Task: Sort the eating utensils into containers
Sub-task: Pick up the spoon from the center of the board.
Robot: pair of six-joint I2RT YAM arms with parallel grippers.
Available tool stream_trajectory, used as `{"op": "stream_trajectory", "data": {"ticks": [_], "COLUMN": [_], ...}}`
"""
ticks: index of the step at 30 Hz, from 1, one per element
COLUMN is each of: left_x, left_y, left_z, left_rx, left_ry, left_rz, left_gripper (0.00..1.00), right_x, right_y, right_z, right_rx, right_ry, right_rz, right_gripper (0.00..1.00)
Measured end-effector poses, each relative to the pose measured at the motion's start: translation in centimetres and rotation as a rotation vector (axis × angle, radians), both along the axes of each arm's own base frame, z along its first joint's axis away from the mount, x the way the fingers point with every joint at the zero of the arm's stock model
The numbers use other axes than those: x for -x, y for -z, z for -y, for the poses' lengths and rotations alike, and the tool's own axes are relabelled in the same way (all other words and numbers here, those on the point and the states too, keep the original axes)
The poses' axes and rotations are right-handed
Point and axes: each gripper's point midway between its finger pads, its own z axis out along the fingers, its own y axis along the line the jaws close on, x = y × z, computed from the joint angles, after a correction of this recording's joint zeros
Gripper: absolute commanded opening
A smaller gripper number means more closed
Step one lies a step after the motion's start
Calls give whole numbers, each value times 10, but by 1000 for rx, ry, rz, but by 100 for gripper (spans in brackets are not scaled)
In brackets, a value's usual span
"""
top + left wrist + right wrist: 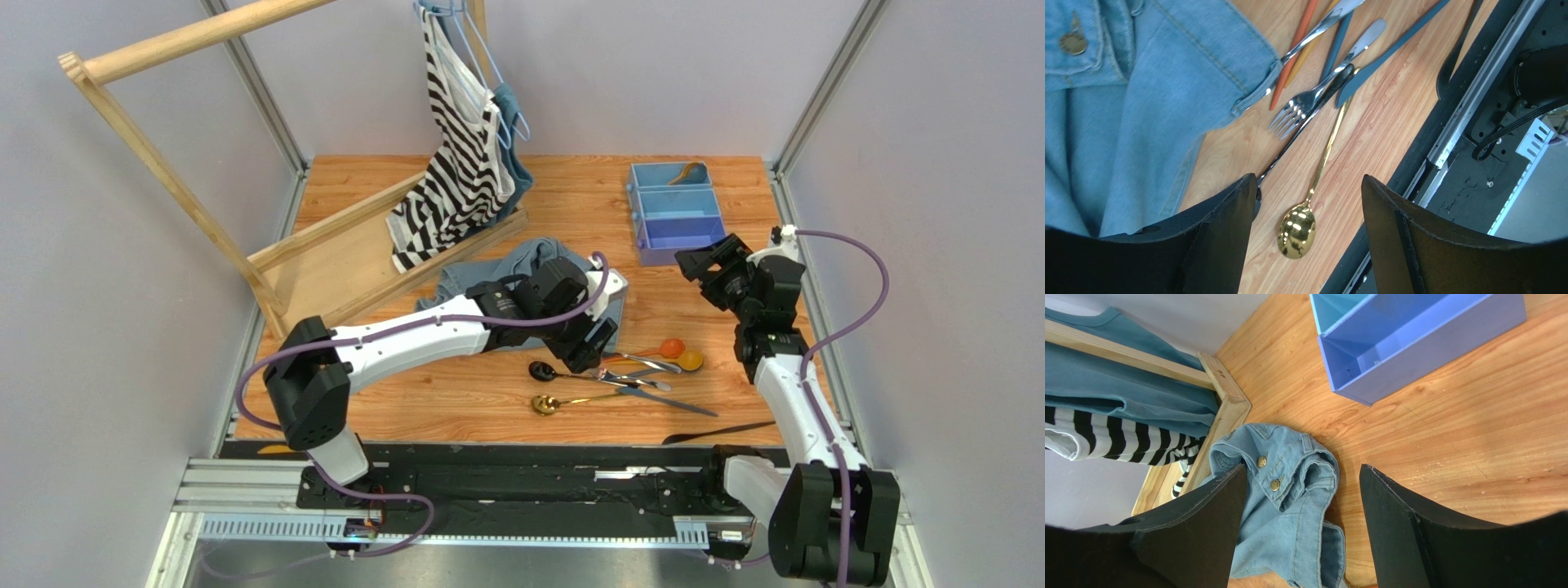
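The eating utensils lie in a loose pile on the wood table: a gold spoon (546, 404) (1296, 229), a black spoon (543, 370), silver forks (632, 380) (1293, 113), an orange spoon (671, 349), a yellow spoon (691, 360) and a dark knife (682, 402). My left gripper (586, 355) (1308, 184) hangs open over the pile's left end, the gold spoon's bowl lying between its fingers on the table. The containers, a light blue tray (672, 227) (1425, 352), stand at the back right with one spoon (689, 174) in the far compartment. My right gripper (689, 261) (1303, 471) is open and empty near the tray.
A crumpled denim jacket (528, 270) (1137, 98) (1290, 502) lies just behind the pile. A wooden rack (184, 184) with a striped top (460, 147) stands at the back left. Another dark knife (724, 431) lies by the black rail (515, 459) at the near edge.
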Motion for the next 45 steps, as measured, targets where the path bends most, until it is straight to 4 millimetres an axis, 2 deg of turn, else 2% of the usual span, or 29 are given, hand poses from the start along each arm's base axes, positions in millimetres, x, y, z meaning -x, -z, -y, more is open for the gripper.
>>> {"op": "stream_trajectory", "data": {"ticks": [5, 11, 20, 24, 27, 36, 41, 45], "left_x": [9, 17, 23, 18, 14, 8, 7, 1], "left_y": [13, 31, 41, 45, 50, 81, 105, 110], "left_z": [18, 37, 73, 86, 97, 118, 119, 122], "left_rx": [-28, -74, -89, -91, -94, -147, -206, -239], "left_ry": [61, 131, 214, 226, 236, 252, 252, 234], "left_rz": [10, 24, 53, 60, 58, 15, -19, -16], "left_gripper": [70, 70, 68, 50, 47, 44, 45, 49], "right_x": [-1, -2, -3, -4, -5, -2, 1, 2], "right_y": [17, 16, 20, 24, 27, 38, 43, 43], "right_z": [4, 3, 11, 13, 19, 47, 52, 51], "right_rx": [-36, -55, -73, -83, -92, -126, -146, -159], "right_ry": [-10, -23, -16, -13, -2, 61, 69, 58], "right_rz": [-56, -52, -63, -76, -85, -103, -110, -107], "right_gripper": [70, 70, 70, 70, 70, 69, 69, 68]}}
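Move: The black spoon's handle end lies about 13 cm to the left gripper's right, 2 cm back and 13 cm below. All on the same board: the fork lies under that end, some 12 cm right and 2 cm back of the gripper; the orange spoon is 13 cm right and 2 cm ahead, the blue knife 18 cm right and 6 cm back, the gold spoon 4 cm right and 5 cm back. From the right gripper the handle end is roughly 18 cm back, 12 cm left and 16 cm below. Bring the left gripper about 12 cm to the right and 11 cm down onto the crossing handles, steepest in the second half, until its tips straddle the black spoon's handle end just above the board. Turn it some 15 degrees clockwise, tip the fingers steeper, and narrow them to about half open without gripping. Meanwhile ease the empty right gripper about 5 cm right and 4 cm down. ##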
